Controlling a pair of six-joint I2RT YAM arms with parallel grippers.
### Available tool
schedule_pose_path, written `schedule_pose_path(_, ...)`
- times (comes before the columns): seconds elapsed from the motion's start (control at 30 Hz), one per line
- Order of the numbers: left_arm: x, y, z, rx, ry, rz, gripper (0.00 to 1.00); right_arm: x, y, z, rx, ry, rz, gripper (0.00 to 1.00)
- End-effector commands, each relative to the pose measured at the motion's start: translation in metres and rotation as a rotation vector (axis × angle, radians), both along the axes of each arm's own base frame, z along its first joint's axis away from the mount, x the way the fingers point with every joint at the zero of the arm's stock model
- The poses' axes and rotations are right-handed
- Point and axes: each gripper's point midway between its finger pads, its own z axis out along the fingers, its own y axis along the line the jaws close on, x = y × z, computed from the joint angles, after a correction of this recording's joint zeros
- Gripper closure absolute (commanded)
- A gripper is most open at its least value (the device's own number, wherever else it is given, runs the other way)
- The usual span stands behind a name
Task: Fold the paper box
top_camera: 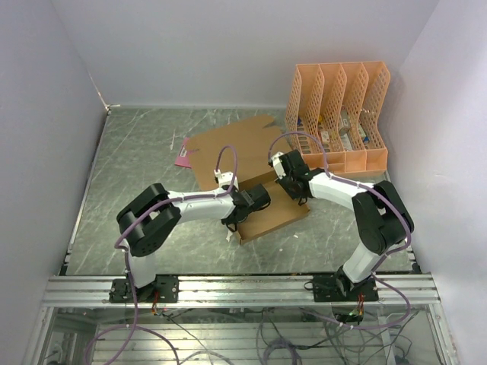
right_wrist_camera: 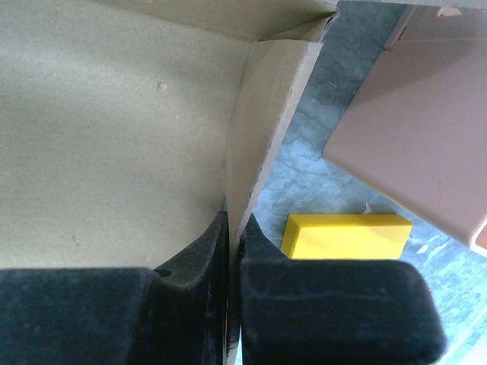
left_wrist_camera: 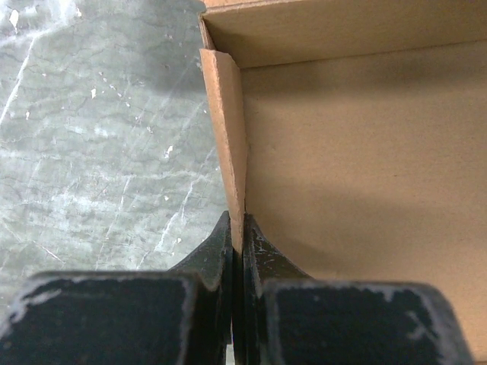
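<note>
The paper box (top_camera: pixel 228 148) is brown corrugated cardboard lying mid-table, partly folded, its near part a shallow tray (top_camera: pixel 275 217). My left gripper (top_camera: pixel 251 204) is at the tray's left side. In the left wrist view it (left_wrist_camera: pixel 237 228) is shut on an upright side flap (left_wrist_camera: pixel 228 129), with the box floor (left_wrist_camera: pixel 358 167) to its right. My right gripper (top_camera: pixel 294 182) is at the tray's far right side. The right wrist view shows it (right_wrist_camera: pixel 234 220) shut on another raised flap (right_wrist_camera: pixel 262 122), one finger inside the box and one outside.
An orange lattice file organizer (top_camera: pixel 338 114) stands at the back right, close behind the right gripper, and its wall (right_wrist_camera: pixel 411 144) shows in the right wrist view. A yellow block (right_wrist_camera: pixel 346 236) lies beside the box. A pink card (top_camera: pixel 183 158) sticks out at the cardboard's left edge.
</note>
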Motion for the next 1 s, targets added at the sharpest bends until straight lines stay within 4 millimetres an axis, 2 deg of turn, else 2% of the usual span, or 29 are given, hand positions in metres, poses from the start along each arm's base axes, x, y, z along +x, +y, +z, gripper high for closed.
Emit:
schedule_pose_path(0.0, -0.005, 0.022, 0.001, 0.096, 0.026, -0.022, 0.93, 0.001, -0.025, -0.013, -0.109, 0.009, -0.008, 0.95)
schedule_pose_path(0.07, -0.004, 0.017, 0.002, 0.091, 0.032, -0.03, 0.93, -0.003, -0.014, -0.012, -0.043, 0.04, 0.021, 0.78)
schedule_pose_path(0.17, -0.001, 0.011, 0.005, 0.084, 0.032, -0.041, 0.78, -0.005, -0.006, -0.005, 0.016, 0.045, 0.039, 0.64)
schedule_pose_path(0.27, 0.001, 0.009, 0.008, 0.084, 0.028, -0.046, 0.66, -0.004, -0.005, 0.002, 0.048, 0.036, 0.035, 0.63)
schedule_pose_path(0.6, 0.005, 0.004, 0.018, 0.062, 0.012, -0.047, 0.64, -0.005, 0.002, 0.01, 0.105, 0.028, 0.044, 0.62)
schedule_pose_path(0.63, 0.005, 0.004, 0.021, 0.061, 0.006, -0.046, 0.6, -0.005, 0.003, 0.011, 0.11, 0.028, 0.048, 0.62)
schedule_pose_path(0.97, 0.007, -0.002, 0.028, 0.037, -0.016, -0.058, 0.55, -0.011, 0.009, 0.012, 0.147, 0.043, 0.064, 0.58)
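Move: The box's left side wall stands pinched between the left fingers, its middle about 2 cm farther out; its right side wall is in the right fingers, its middle roughly 3 cm ahead and 2 cm left. From the left hand the back wall's middle lies some 17 cm ahead and 7 cm right, with the lid's middle about 27 cm ahead and 1 cm right. The yellow block lies about 4 cm ahead and 5 cm right of the right hand. Both upright side walls come free of the pinch as the two grippers, nearly shut on them, spread to a bit under half open, one finger staying on each side of the cardboard. The left hand rises about 1 cm almost on the spot; the right eases back and left, and slightly up, about 1 cm overall, rolling some 5 to 10 degrees so its left side lifts. ##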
